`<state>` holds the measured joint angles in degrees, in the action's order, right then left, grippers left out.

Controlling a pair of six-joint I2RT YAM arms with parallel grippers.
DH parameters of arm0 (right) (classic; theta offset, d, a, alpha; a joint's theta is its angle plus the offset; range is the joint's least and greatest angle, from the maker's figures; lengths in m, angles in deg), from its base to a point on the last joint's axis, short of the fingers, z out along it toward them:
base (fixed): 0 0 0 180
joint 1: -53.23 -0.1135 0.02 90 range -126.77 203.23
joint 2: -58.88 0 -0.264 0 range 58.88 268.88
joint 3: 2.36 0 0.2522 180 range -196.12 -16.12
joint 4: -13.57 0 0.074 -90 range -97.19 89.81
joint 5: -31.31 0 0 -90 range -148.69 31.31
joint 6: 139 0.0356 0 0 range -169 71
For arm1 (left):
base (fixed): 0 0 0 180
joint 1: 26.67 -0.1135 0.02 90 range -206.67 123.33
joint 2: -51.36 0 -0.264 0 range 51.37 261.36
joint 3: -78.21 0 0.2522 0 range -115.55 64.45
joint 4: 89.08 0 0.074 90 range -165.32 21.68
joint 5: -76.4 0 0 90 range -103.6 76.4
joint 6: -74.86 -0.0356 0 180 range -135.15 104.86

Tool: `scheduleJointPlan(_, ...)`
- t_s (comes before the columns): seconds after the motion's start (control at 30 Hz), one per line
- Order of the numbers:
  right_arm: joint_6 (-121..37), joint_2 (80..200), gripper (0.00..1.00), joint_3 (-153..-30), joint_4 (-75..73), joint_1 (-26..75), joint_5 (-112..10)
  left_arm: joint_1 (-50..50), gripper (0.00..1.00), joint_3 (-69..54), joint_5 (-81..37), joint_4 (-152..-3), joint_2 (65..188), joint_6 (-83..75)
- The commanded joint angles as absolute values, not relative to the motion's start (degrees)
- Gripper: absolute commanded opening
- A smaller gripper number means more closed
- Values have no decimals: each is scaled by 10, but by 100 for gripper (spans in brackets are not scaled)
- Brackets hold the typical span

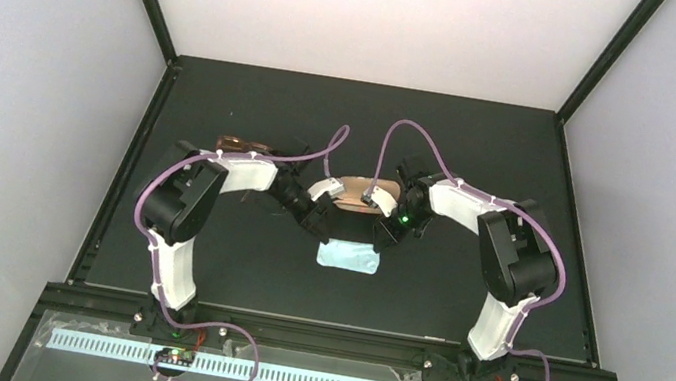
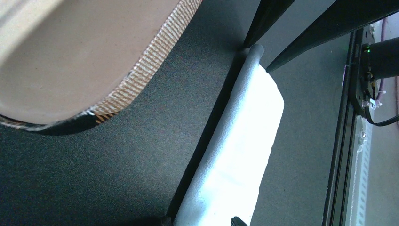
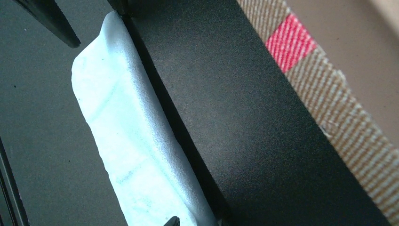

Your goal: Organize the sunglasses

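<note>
The sunglasses [image 1: 244,146], thin and reddish-brown, lie at the back left, behind my left forearm and apart from both grippers. A light-blue cloth [image 1: 349,256] lies mid-table. My left gripper [image 1: 326,232] is at its far left corner and my right gripper [image 1: 385,241] at its far right corner. In the left wrist view the cloth [image 2: 235,141] runs up from my left gripper [image 2: 200,221], whose dark fingertips [image 2: 237,221] just show on either side of its raised edge. In the right wrist view the cloth [image 3: 127,141] reaches my right gripper [image 3: 195,222]; one tip shows. Whether either grips is unclear.
The oblong brown case [image 1: 353,198] with a woven striped band sits just behind the cloth, between the two wrists; it fills a corner of each wrist view [image 2: 70,56] [image 3: 339,108]. A black rail [image 2: 350,141] borders the mat. A white ruler strip [image 1: 266,374] lies along the near edge.
</note>
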<state>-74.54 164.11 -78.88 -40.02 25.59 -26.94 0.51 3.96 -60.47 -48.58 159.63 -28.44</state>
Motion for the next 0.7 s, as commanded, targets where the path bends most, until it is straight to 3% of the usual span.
scheduleJointPlan(0.0, -750, 1651, 23, -795, -400, 254, -262, 11, 31, 28, -614, -480, 1612, -288)
scheduleJointPlan(0.27, -755, 1651, 16, -799, -404, 254, -256, 15, 21, 22, -613, -481, 1617, -284)
scheduleJointPlan(0.57, -755, 1648, 6, -805, -405, 254, -250, 15, 2, 20, -613, -488, 1612, -278)
scheduleJointPlan(0.67, -759, 1639, 2, -804, -405, 254, -248, 15, 2, 20, -614, -488, 1608, -279)
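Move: The folded cloth lies flat between the two hands. Its middle is about 5 cm to the left hand's right and 2 cm back, and about 5 cm to the right hand's left and 2 cm back, some 1 cm below both. The open case stands about 10 cm ahead and 7 cm right of the left hand. The sunglasses are some 14 cm ahead and 18 cm left of that hand. Hardly travelling, both hands stay low at the far corners of the cloth and close their fingers from about a third and a quarter open to nearly shut. Each pinches its own end of the rolled far edge, the left creeping back about half a centimetre as it closes; neither wrist turns noticeably. ##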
